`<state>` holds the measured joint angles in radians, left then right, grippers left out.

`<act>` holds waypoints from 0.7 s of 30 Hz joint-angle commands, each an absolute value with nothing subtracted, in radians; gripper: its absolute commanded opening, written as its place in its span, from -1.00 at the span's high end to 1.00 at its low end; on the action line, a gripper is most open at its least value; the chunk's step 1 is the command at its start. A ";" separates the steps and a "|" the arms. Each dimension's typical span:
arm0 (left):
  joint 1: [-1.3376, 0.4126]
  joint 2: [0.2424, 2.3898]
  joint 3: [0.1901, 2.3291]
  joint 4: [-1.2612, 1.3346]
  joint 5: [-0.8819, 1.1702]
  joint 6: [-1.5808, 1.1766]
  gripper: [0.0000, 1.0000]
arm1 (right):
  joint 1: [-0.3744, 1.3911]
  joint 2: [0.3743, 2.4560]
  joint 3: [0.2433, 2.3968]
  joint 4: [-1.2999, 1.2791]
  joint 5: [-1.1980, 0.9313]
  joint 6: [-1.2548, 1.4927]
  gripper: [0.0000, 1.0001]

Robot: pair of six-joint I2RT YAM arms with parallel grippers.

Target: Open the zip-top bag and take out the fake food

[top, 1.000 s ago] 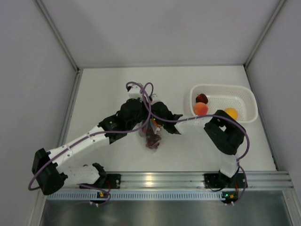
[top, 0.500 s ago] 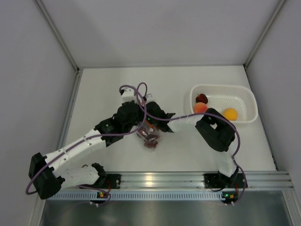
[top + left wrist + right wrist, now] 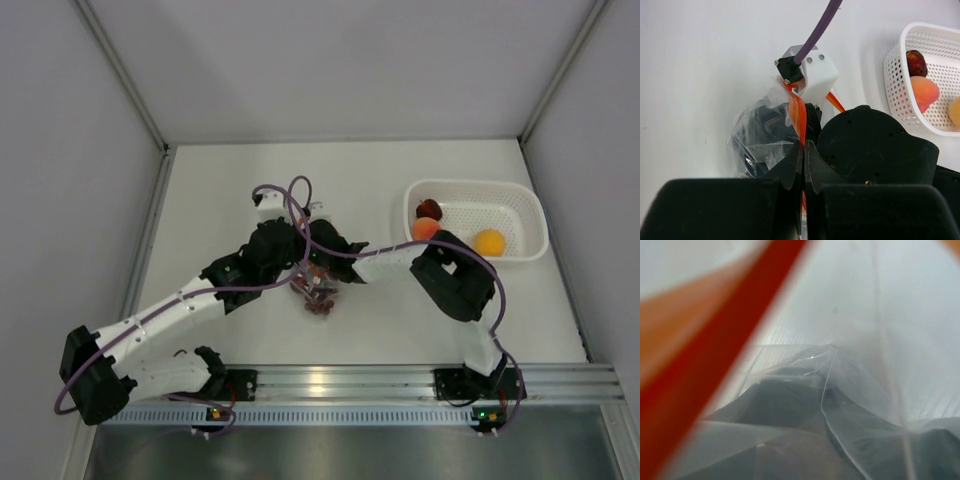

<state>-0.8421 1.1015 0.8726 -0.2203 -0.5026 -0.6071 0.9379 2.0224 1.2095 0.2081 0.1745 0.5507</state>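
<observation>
The zip-top bag [image 3: 318, 300] hangs crumpled at the table's middle, with dark fake food showing through it. My left gripper [image 3: 804, 144] is shut on the bag's red-orange zip strip [image 3: 798, 114] and holds that edge up. My right gripper [image 3: 323, 272] points into the bag's mouth from the right. In the right wrist view clear plastic [image 3: 855, 390] fills the frame, with the red strip [image 3: 715, 340] at the left and dark shapes behind the film. Its fingers cannot be made out, but they are about half open.
A white perforated basket [image 3: 470, 184] stands at the right and holds a dark red fruit [image 3: 429, 208], a peach [image 3: 426, 229] and an orange round fruit [image 3: 490, 241]. Purple cables loop above the two wrists. Walls close in the table at the back and sides.
Both wrists and the bag have shifted a little to the left. The right gripper has pushed closer into the bag's mouth. The left gripper has kept its hold on the strip.
</observation>
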 commanded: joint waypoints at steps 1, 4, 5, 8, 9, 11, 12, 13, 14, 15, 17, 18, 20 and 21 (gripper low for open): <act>-0.851 1.072 0.870 -0.153 -0.453 -0.603 1.00 | 0.974 1.974 1.155 0.156 0.227 0.526 0.26; -0.845 1.078 0.868 -0.153 -0.453 -0.603 1.00 | 0.974 1.904 1.115 0.160 0.241 0.520 0.28; -0.844 1.078 0.868 -0.153 -0.453 -0.603 1.00 | 0.976 1.885 1.106 0.161 0.245 0.519 0.28; -0.842 1.088 0.870 -0.153 -0.442 -0.604 1.00 | 0.977 1.803 1.075 0.153 0.261 0.508 0.28; -0.841 1.091 0.873 -0.153 -0.440 -0.604 1.00 | 0.977 1.789 1.071 0.149 0.265 0.506 0.28; -0.841 1.092 0.876 -0.153 -0.431 -0.604 1.00 | 0.977 1.751 1.062 0.127 0.278 0.493 0.28; -0.841 1.095 0.877 -0.152 -0.428 -0.603 1.00 | 0.977 1.738 1.057 0.120 0.281 0.489 0.28; -0.841 1.094 0.877 -0.153 -0.422 -0.603 1.00 | 0.977 1.726 1.049 0.115 0.291 0.488 0.28; -0.841 1.094 0.877 -0.152 -0.423 -0.603 1.00 | 0.977 1.695 1.043 0.110 0.294 0.480 0.28; -0.841 1.094 0.876 -0.153 -0.422 -0.603 1.00 | 0.977 1.681 1.037 0.109 0.299 0.479 0.28; -0.841 1.092 0.876 -0.153 -0.420 -0.601 1.00 | 0.976 1.642 1.025 0.091 0.310 0.469 0.28; -0.841 1.091 0.874 -0.153 -0.422 -0.601 1.00 | 0.976 1.629 1.020 0.084 0.311 0.468 0.28; -0.841 1.088 0.871 -0.153 -0.425 -0.600 1.00 | 0.977 1.589 1.009 0.074 0.314 0.462 0.28; -0.841 1.088 0.870 -0.153 -0.426 -0.600 1.00 | 0.976 1.574 1.006 0.063 0.319 0.459 0.28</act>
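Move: The right hand, inside the bag with its fingers already round a dark food piece, has the white basket about 42 cm to its right and 16 cm ahead, roughly level. The peach in the basket's near corner is some 28 cm right and 12 cm ahead; the bagged grapes lie about 8 cm back and 2 cm right. The left hand pinches the orange zip rim; from it the basket is about 44 cm right, 20 cm ahead and 17 cm below. Rightward and upward goes the right hand, keeping its grip on the dark food piece: first level to the right and a little back, then climbing, about 7 cm right and 5.5 cm up in all, away from the table towards the bag's mouth and the basket side. The left hand keeps the zip rim pinched shut between its fingertips and follows some 2 cm to the right. ##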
